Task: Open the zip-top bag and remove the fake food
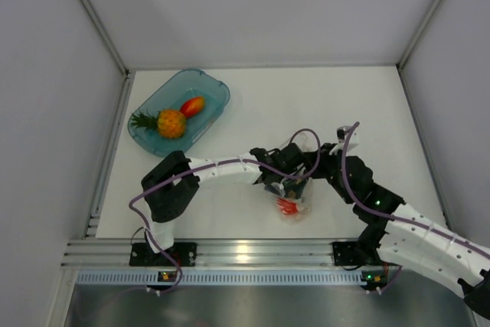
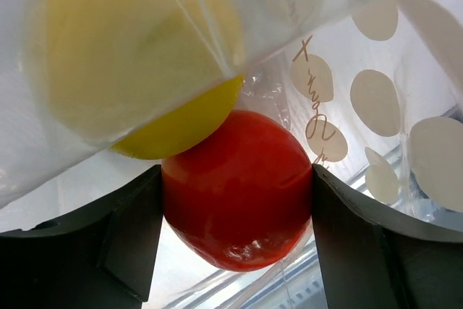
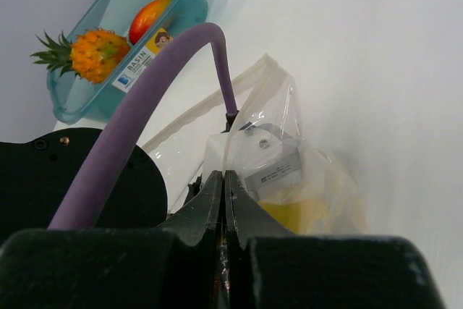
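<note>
The clear zip-top bag lies near the table's front middle, and both grippers are at it. My left gripper reaches inside the bag, shut on a red rounded fruit, which shows in the top view. A yellow lemon rests against that fruit, behind a fold of plastic. My right gripper is shut on the bag's edge and holds the mouth up. The lemon shows through the plastic. An orange pineapple and a red-orange fruit lie in the teal tray.
The teal tray stands at the back left near the left wall, with the pineapple and fruit in it. The left arm's purple cable arcs over the bag. Enclosure walls bound the table on three sides.
</note>
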Tool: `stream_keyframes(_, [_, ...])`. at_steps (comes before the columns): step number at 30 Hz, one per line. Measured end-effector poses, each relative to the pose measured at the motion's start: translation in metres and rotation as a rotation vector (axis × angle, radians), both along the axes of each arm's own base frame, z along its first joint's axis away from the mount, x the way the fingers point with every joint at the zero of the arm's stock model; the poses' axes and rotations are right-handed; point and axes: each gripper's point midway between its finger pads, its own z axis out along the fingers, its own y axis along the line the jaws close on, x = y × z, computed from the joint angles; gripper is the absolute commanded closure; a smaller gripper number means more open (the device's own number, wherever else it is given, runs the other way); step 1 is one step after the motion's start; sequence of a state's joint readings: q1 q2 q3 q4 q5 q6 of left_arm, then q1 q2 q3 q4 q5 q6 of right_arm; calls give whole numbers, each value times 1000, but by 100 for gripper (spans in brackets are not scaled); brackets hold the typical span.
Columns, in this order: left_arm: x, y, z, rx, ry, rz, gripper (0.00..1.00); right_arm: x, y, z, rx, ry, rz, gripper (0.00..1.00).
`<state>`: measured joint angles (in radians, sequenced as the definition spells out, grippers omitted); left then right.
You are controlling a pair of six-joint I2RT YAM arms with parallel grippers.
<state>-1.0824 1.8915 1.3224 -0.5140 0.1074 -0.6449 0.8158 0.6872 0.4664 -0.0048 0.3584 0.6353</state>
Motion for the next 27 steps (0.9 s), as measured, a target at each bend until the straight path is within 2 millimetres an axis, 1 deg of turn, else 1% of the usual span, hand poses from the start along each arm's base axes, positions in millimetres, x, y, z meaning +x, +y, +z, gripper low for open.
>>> stream_keyframes(5, [8, -4, 5, -20, -41, 10, 100, 3, -9, 14, -67, -28, -23, 100])
stream_keyframes(9, [13, -9, 19, -77, -90, 11, 100, 6, -18, 30, -123, -59, -47, 100])
stream_keyframes(13, [17, -8, 37, -136, -145, 21, 100, 12, -22, 38, -189, -72, -66, 100])
stream_keyframes(19, [21, -7, 56, -202, -204, 18, 100, 22, -27, 32, -298, -57, -86, 100])
stream_keyframes(23, [18, 0, 65, -248, -244, 12, 100, 30, -28, 31, -344, -48, -97, 100])
stream_keyframes(27, [24, 7, 79, -287, -315, 23, 100, 31, -21, 27, -365, -39, -58, 100])
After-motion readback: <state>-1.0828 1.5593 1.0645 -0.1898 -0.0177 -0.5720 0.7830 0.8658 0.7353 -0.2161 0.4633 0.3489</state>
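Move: The red fruit is already in the left gripper, low in the bag. The basin it is bound for lies about 33 cm ahead and 39 cm to the left, a touch lower; inside it, the mango is 35 cm ahead and 35 cm left, the pineapple 30 cm ahead and 42 cm left. In the bag, the yellow fruit sits some 6 cm ahead of the left gripper. From the right gripper, which pinches the rim, the red fruit is roughly 7 cm back, 4 cm left and 15 cm down. Keep the red fruit gripped and lift the left gripper about 8 cm, easing slightly forward, up from the bag's bottom and away from the yellow fruit, its fingertips swinging forward and to the right. Meanwhile keep the right fingers shut on the rim: raise and draw them right, then carry them forward about 3 cm, rolling some 20 degrees with the left side dipping. ##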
